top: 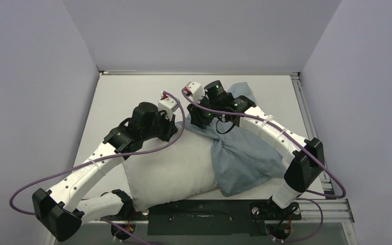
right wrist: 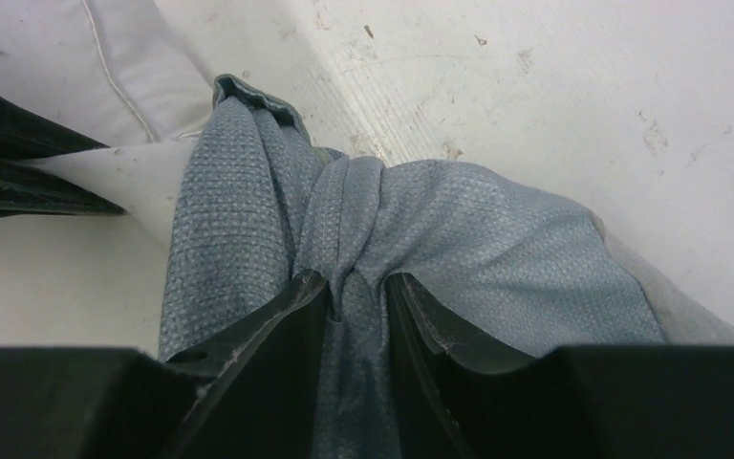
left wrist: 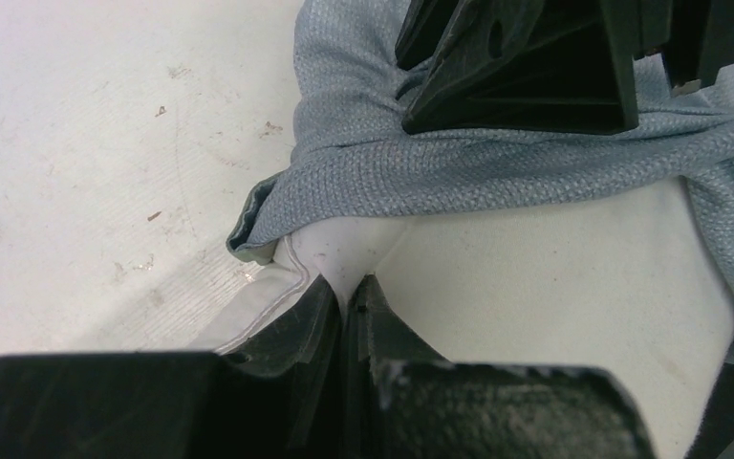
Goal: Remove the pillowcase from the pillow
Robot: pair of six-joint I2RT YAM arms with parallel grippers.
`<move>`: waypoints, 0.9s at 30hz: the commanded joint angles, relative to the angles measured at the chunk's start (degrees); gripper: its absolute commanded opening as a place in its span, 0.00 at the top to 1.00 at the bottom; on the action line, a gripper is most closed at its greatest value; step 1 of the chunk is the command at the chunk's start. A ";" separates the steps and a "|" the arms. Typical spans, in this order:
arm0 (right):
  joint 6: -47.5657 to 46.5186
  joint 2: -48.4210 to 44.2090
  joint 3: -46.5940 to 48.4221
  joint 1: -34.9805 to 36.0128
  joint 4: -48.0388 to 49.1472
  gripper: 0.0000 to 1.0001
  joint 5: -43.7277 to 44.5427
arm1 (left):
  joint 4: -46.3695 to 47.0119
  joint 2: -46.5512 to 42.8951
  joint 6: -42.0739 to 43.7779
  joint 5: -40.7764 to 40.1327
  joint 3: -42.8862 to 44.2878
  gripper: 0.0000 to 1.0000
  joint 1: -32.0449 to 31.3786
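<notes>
The off-white pillow (top: 168, 171) lies across the near half of the table, its left part bare. The dusty-blue pillowcase (top: 245, 155) still covers its right end and is bunched towards the far side. My left gripper (top: 175, 125) is shut on the pillow's far corner (left wrist: 339, 251), pinching the white fabric just below the pillowcase's hem (left wrist: 497, 163). Close to its right, my right gripper (top: 200, 118) is shut on a gathered fold of the pillowcase (right wrist: 358, 229); the cloth fills the gap between its fingers (right wrist: 287, 316). The two grippers (left wrist: 352, 287) (right wrist: 358, 287) nearly touch.
The white table (top: 127, 97) is bounded by grey walls at the left, back and right. A metal rail (top: 306, 112) runs along its right edge. Purple cables (top: 184, 109) loop over both arms. The pillow's near edge overhangs the arm bases' black plate (top: 199, 212).
</notes>
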 commanded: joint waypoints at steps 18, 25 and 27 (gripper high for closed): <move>12.13 -12.18 -7.14 -14.93 11.28 0.95 6.67 | 6.10 -4.01 2.68 -3.63 0.31 1.00 -0.43; 20.75 -18.55 -15.03 -27.08 17.00 0.95 5.01 | 5.96 -5.10 3.33 -5.98 -0.07 1.00 -0.41; 19.72 -19.11 -14.25 -27.12 16.22 0.93 4.76 | 6.02 -5.00 3.47 -5.97 -0.05 1.00 -0.47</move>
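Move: A bunched pillowcase fold lies between the right hand's half-open fingertips, about 1 cm below the hand point. The pillowcase's hem corner is some 7 cm to this hand's left, level ahead and 2 cm lower. The left hand already pinches the pillow's edge; from it the pillowcase fold lies about 9 cm right and 3 cm ahead, and the pillow's middle some 13 cm back, about 6 cm lower. Shutting on the pillowcase fold, the right hand pulls it 15 cm right, 7 forward; left keeps pillow pinched. ##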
